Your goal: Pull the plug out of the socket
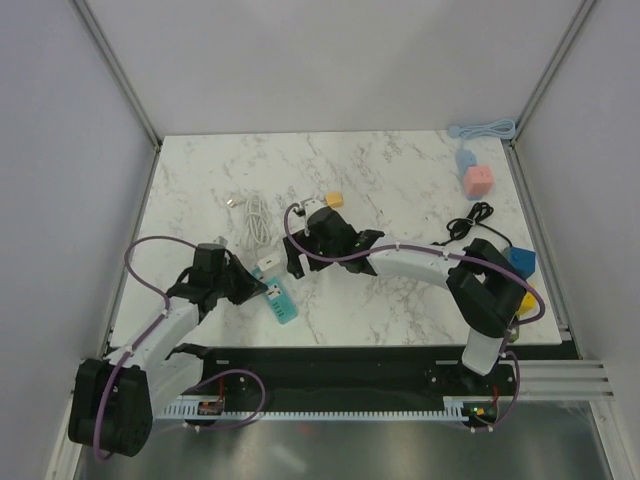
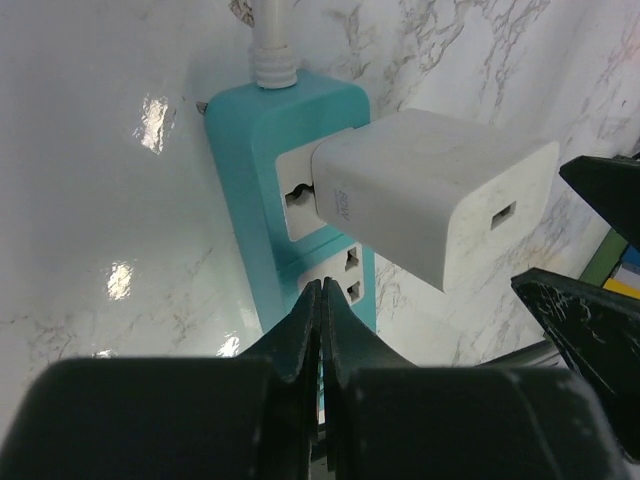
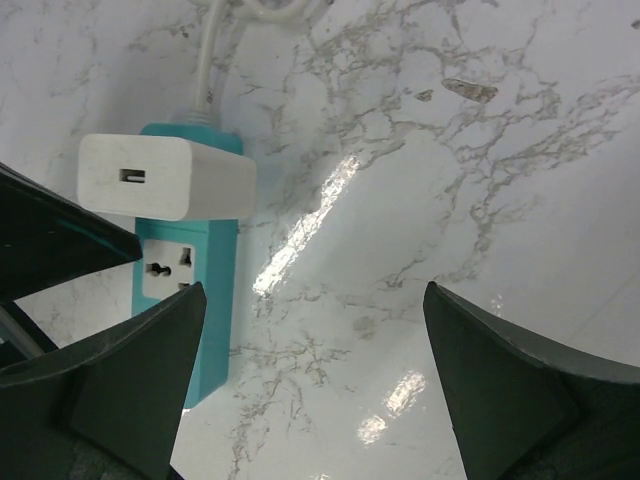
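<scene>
A teal socket strip lies flat on the marble, with a white plug standing in its upper outlet. My left gripper is shut with nothing between its fingers, and its tips are just above the strip, by the lower outlet. In the top view the strip sits left of centre, the plug at its far end, the left gripper beside it. My right gripper stands wide open just right of the plug and strip, holding nothing. Its fingers show at the right of the left wrist view.
The strip's white cable lies coiled behind it. An orange cube sits near the right wrist. A pink cube, a blue cube, a black cable and a blue block lie at the right edge.
</scene>
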Robot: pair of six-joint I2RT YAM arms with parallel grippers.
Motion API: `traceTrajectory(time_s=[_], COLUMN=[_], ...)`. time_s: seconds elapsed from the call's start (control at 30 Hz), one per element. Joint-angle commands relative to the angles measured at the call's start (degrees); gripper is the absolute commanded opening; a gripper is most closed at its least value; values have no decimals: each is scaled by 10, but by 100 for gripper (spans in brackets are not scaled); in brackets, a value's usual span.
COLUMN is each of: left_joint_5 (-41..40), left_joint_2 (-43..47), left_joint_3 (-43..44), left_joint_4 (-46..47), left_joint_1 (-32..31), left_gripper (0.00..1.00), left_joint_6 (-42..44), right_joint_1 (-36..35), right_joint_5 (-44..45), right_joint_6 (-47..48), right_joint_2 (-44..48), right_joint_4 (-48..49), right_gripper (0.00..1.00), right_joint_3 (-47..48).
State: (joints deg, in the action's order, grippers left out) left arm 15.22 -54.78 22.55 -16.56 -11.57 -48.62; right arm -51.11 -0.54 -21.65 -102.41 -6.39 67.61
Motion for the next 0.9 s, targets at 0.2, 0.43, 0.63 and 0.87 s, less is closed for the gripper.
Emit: traceTrajectory(time_s=[0.2, 0.43, 0.63, 0.87], left_joint_5=[30, 46, 33, -7], left_joint_2=[-37, -56, -41, -17], left_joint_3=[-42, -67, -80, -75], left_joint_4=[98, 122, 102, 54], left_joint_1=[3, 4, 5, 5], left_gripper=[2, 2, 2, 2], left_joint_6=[-26, -36, -42, -48], right_joint_1=[-38, -59, -74, -85], right_joint_5=[-6, 19, 43, 68], right_joint_6=[-6, 6, 14, 17], right_joint_2=[-39, -85, -111, -136], right_joint_4=[8, -20, -42, -61], right_gripper=[98, 98, 98, 98], right_joint_3=[89, 147, 186, 219])
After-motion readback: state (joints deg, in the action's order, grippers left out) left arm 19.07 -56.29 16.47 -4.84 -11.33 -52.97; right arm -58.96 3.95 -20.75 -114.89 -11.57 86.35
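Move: The white plug, standing in the cord end of the teal socket, lies about 7 cm to the left of the right hand, some 1 cm ahead and 3 cm below. The socket's middle is about 6 cm back from that hand, 6 cm to its left and 6 cm down; the coiled white cord is some 11 cm ahead and 9 cm left, 7 cm below. From the left hand the plug is about 5 cm ahead, 1 cm right and 2 cm higher. The white plug is brought between the right hand's wide-open fingers as that hand sweeps about 8 cm left, rising some 2 cm and then easing back down about 1 cm while it slows; the fingers don't close. The left hand, still shut, sinks about 1 cm, shifts slightly right and rolls a little, its tip coming down on the socket beside the plug's base. ##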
